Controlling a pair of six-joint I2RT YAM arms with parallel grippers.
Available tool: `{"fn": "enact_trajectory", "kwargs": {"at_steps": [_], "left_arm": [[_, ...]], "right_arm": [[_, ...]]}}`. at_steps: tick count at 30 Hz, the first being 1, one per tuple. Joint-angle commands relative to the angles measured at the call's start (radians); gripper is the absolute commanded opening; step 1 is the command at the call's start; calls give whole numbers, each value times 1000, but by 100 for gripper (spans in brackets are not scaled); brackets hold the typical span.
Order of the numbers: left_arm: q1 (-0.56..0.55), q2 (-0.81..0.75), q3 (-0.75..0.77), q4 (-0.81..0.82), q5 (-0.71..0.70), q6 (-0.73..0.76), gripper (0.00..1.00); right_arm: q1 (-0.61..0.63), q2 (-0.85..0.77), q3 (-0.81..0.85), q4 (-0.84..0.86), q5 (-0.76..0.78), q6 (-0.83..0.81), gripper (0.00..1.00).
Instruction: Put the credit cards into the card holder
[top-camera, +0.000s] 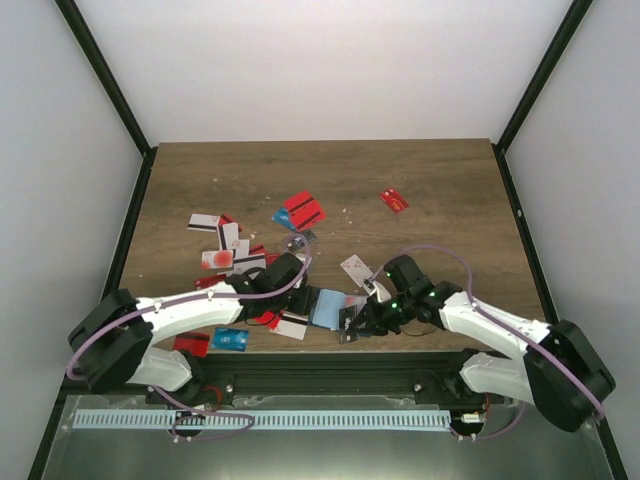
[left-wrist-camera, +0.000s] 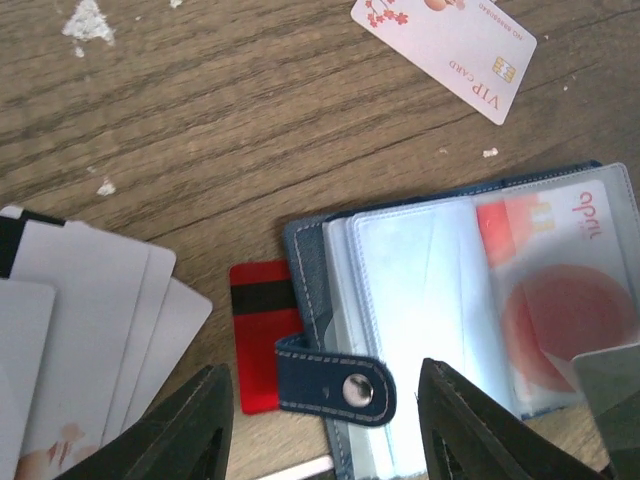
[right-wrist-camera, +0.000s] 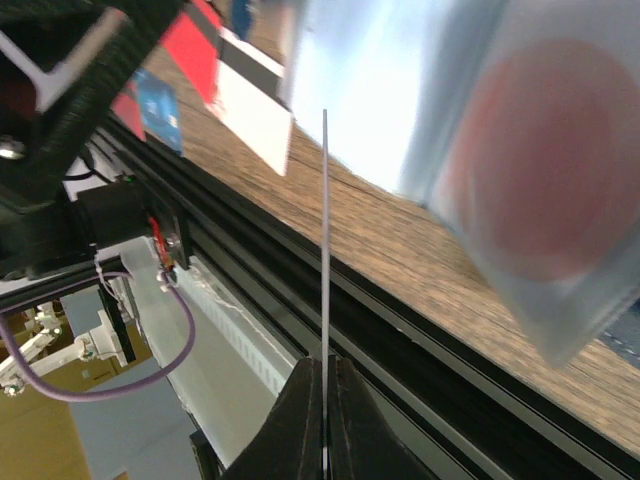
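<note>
The card holder (top-camera: 325, 305) (left-wrist-camera: 420, 300) lies open near the table's front edge, with its clear sleeves (right-wrist-camera: 370, 90) up and its navy tab clasp (left-wrist-camera: 340, 385) folded over them. One sleeve holds a white card with a red disc (left-wrist-camera: 560, 300) (right-wrist-camera: 540, 170). My left gripper (left-wrist-camera: 325, 430) (top-camera: 290, 283) hovers open, its fingers on either side of the clasp without touching it. My right gripper (right-wrist-camera: 324, 370) (top-camera: 362, 318) is shut on a thin credit card (right-wrist-camera: 324, 240), seen edge-on above the right part of the holder. A red striped card (left-wrist-camera: 258, 330) sticks out from under the holder.
Loose credit cards lie around: a white VIP card (left-wrist-camera: 445, 45) (top-camera: 355, 268), a fan of white cards (left-wrist-camera: 80, 330), red ones (top-camera: 303, 210) (top-camera: 394, 200), white ones (top-camera: 225, 240), and a blue one (top-camera: 230, 340). The black frame rail (right-wrist-camera: 400, 330) runs along the table's front edge.
</note>
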Motion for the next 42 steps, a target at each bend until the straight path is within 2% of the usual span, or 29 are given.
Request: {"fn": "enact_trajectory", "kwargs": {"at_steps": [1,13,29,42], "left_arm": [[4,59,52,38,15,42,51],[31,188,112,51,57,73,45],[67,293,106,117,184,96,29],[68,285,64,149,220,61,26]], "right_arm": [[-6,53,-10,47,-10,28,1],[-28,200,1,152,-22,38,1],[-96,330,12,239,-69,-5,1],[-117,415,28,361,-85,46,1]]}}
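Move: The right hand, gripping the black VIP card, has the card holder's empty left page as its goal, about 6 cm to its left, 5 cm ahead and 8 cm down; the filled right page is some 4 cm straight ahead, equally low, and the floral white card about 14 cm ahead and 1 cm left. For the left hand that same left page sits roughly 5 cm to its right, 1 cm back and 6 cm below; the striped white card lies about 5 cm back and 4 cm left of the hand, 6 cm down. The right hand keeps its pinch on the black VIP card and lowers it about 5 cm onto the open holder, sliding it forward some 4 cm as it sinks, so that the card's leading edge comes up against the loose inner edge of the left page's clear sleeve. Meanwhile the left hand sinks about 4.5 cm, easing right and a little forward to the left page's outer edge, its fingers closing to about half their gap and seeming to press on that edge, then stays there while the right hand goes on forward. ##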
